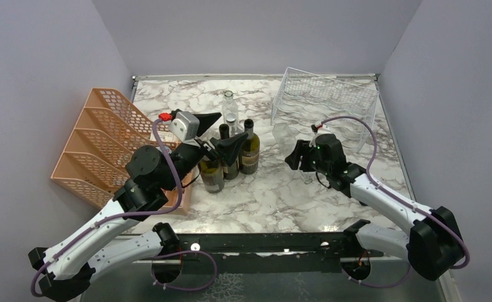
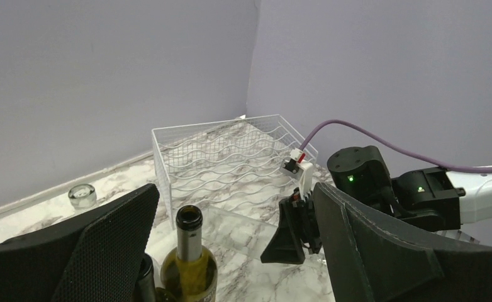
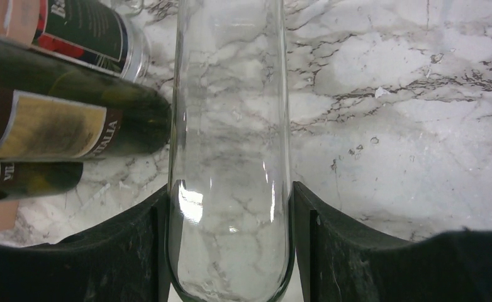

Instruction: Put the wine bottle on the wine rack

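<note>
A clear glass wine bottle lies level, low over the marble, its base end clamped between my right gripper's black fingers. From above, that gripper sits just in front of the silvery-white wire wine rack, and the bottle shows only faintly. My left gripper hangs open above a cluster of standing bottles, holding nothing. In the left wrist view the rack stands against the far corner, with the clear bottle lying in front of it.
Several dark bottles and a clear one stand mid-table. A green bottle's open neck is right below my left fingers. An orange mesh organizer fills the left side. Walls close in on three sides.
</note>
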Tool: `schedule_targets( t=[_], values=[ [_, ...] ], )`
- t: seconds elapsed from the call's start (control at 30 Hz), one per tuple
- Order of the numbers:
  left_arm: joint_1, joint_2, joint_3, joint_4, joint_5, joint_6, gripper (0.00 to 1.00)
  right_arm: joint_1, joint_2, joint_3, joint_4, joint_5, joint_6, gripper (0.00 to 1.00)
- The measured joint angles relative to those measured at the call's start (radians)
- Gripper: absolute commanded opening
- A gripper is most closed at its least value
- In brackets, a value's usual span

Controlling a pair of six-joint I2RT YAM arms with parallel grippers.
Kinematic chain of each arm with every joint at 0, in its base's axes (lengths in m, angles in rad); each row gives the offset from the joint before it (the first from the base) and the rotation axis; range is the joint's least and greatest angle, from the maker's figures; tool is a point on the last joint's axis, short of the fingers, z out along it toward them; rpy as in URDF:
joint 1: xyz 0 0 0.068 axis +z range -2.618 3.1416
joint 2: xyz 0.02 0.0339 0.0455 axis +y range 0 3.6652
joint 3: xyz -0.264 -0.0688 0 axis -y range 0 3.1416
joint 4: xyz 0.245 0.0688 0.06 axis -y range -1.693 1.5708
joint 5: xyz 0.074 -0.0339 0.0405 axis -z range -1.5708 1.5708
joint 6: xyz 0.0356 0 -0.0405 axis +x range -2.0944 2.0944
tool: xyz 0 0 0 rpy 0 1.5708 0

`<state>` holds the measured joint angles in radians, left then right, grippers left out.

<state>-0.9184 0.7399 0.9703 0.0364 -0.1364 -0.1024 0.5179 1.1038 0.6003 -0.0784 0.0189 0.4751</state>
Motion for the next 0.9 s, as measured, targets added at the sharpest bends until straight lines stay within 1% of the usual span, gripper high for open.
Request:
schedule_targets(
  t=[0.13,0.4,0.57,0.9],
  values=[
    [0.000,-0.027,0.000,-0.027,-0.020,0.018,0.99,0.000,0.066,-0.006,0.088,0.053,0.032,0.01],
    [0.000,-0.055,-0.030,-0.030,-0.051,0.060,0.99,0.000,0.166,-0.041,0.287,0.144,0.076,0.01],
    [0.000,-0.067,-0.073,-0.027,-0.053,0.063,0.99,0.000,0.285,0.000,0.335,0.201,0.111,0.01],
    [0.000,-0.067,-0.086,-0.026,-0.053,0.068,0.99,0.000,0.453,0.066,0.479,0.287,0.153,0.01]
  ],
)
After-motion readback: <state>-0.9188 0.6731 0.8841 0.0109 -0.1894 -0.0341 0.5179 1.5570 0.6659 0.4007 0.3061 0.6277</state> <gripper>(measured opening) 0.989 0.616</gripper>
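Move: My right hand already holds the clear wine bottle by its body, base end leading. The middle of the wine rack lies about 23 cm ahead and some 10 cm to the right, roughly 4 cm lower. The nearest green bottle stands about 17 cm to the left and 4 cm farther out; the middle green bottle is some 24 cm left and 2 cm ahead. From my empty left hand, the rack is about 31 cm ahead, 34 cm right and 36 cm below. I carry the clear bottle forward about 10 cm with my right hand, sinking some 4 cm on the way, so its base end reaches towards the rack's front left part. As I go I turn the wrist about 20 degrees clockwise and keep the bottle pinched. My left hand, open and empty, eases down about 3 cm over the green bottles. ##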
